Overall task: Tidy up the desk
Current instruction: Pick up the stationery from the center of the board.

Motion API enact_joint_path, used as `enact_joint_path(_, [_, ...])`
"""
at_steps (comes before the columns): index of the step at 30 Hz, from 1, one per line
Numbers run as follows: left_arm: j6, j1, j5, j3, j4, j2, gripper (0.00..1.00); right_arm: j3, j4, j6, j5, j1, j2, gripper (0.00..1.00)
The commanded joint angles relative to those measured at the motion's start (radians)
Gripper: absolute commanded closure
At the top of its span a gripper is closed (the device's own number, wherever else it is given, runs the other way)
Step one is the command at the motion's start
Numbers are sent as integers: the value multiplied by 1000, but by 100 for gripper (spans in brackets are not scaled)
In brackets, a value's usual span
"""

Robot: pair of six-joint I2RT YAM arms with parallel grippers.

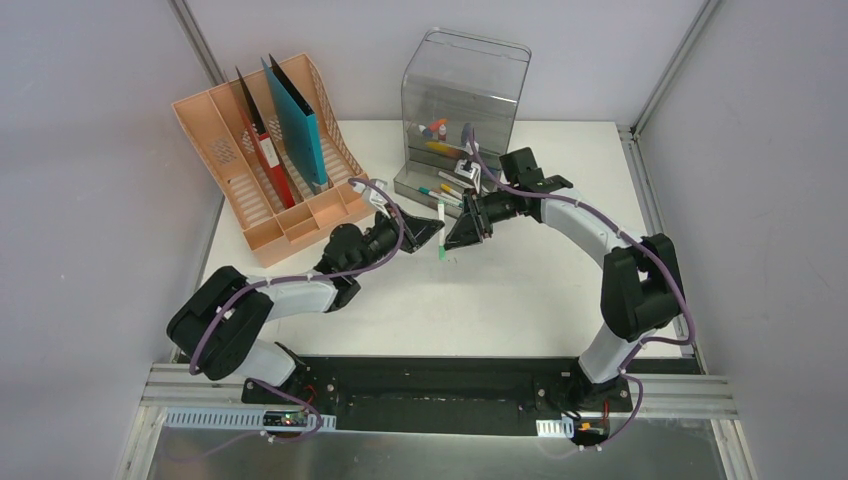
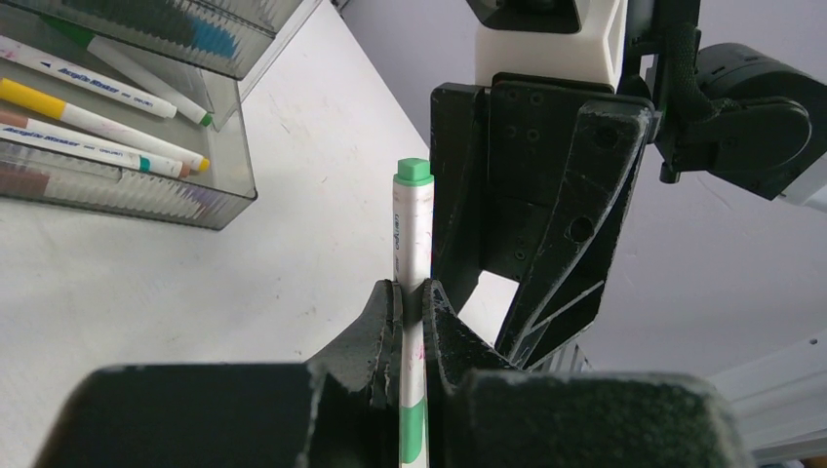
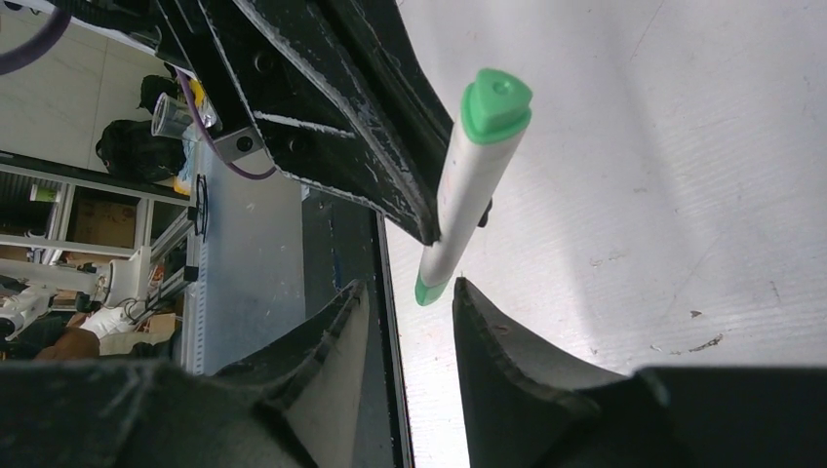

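Note:
The white desk (image 1: 520, 290) holds everything. My left gripper (image 1: 437, 228) is shut on a white marker with green ends (image 1: 442, 242), held a little above the desk's middle. In the left wrist view the marker (image 2: 413, 224) stands up between the closed fingers of the left gripper (image 2: 411, 292), green cap on top. My right gripper (image 1: 457, 236) faces it from the right, almost touching. Seen from the right wrist, the right gripper (image 3: 410, 288) is open, and the marker's (image 3: 473, 185) lower green end hangs just at its fingertips, touching neither.
A clear grey drawer box (image 1: 465, 90) stands at the back centre, its bottom drawer (image 2: 127, 146) pulled out with several markers inside. A peach file rack (image 1: 270, 160) with red and teal folders sits at the back left. The black front rail runs along the near edge.

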Motion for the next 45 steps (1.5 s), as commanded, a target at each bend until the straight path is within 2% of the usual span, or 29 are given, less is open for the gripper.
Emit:
enact_joint_path(1, [-8, -15, -19, 22, 107, 12, 100, 28, 55, 39, -29, 7, 8, 60])
enact_joint_path(18, [-43, -34, -39, 30, 187, 63, 100, -11, 206, 174, -53, 15, 16, 63])
enact_joint_path(20, [-52, -34, -45, 24, 206, 73, 100, -9, 206, 174, -62, 14, 18, 70])
enact_joint_path(23, [-61, -34, -51, 18, 225, 82, 100, -9, 207, 174, -66, 15, 17, 91])
enact_joint_path(25, [-62, -34, -56, 14, 227, 81, 100, -9, 206, 174, -65, 14, 17, 100])
enact_joint_path(29, [-57, -34, -63, 3, 225, 72, 100, -9, 207, 174, -65, 15, 18, 100])
enact_joint_path(30, [-56, -34, -62, 0, 221, 69, 97, -7, 206, 174, -65, 15, 19, 100])
enact_joint_path(33, [-49, -34, -60, -4, 205, 63, 79, -1, 182, 159, -68, 14, 23, 100])
enact_joint_path(35, [-38, -33, -60, -8, 198, 55, 70, 25, 105, 91, -77, 15, 30, 100])
enact_joint_path(36, [-28, -33, -61, -11, 191, 45, 65, 48, 26, 26, -79, 14, 34, 100])
enact_joint_path(39, [46, -30, -67, -30, 133, -19, 45, 152, -297, -339, -42, 15, 47, 100])
enact_joint_path(41, [114, -28, -70, -34, 56, -86, 35, 182, -396, -442, 13, 14, 44, 100])
enact_joint_path(45, [279, -25, -93, -17, -202, -247, 16, 176, -425, -514, 123, 11, 14, 100])
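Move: Between the two hands the white pen with green ends, still pinched by the left fingers, lies almost level and points forward. Its middle is about 3 cm ahead and 2 cm left of the right hand at similar height, and roughly 2 cm back of the left hand. The open pen drawer is lower, some 19 cm ahead, 3 cm left and 14 cm below the right hand. Easing about 1.5 cm forward and 1 cm left, the right hand brings its part-open fingers around the back part of the pen and pinches it, while the left holds it out about 1 cm to the right. Then the left opens wide and lets go, drawing back, left and up; the right keeps its grip and retreats some 2 cm back and to the right, turning slightly. ##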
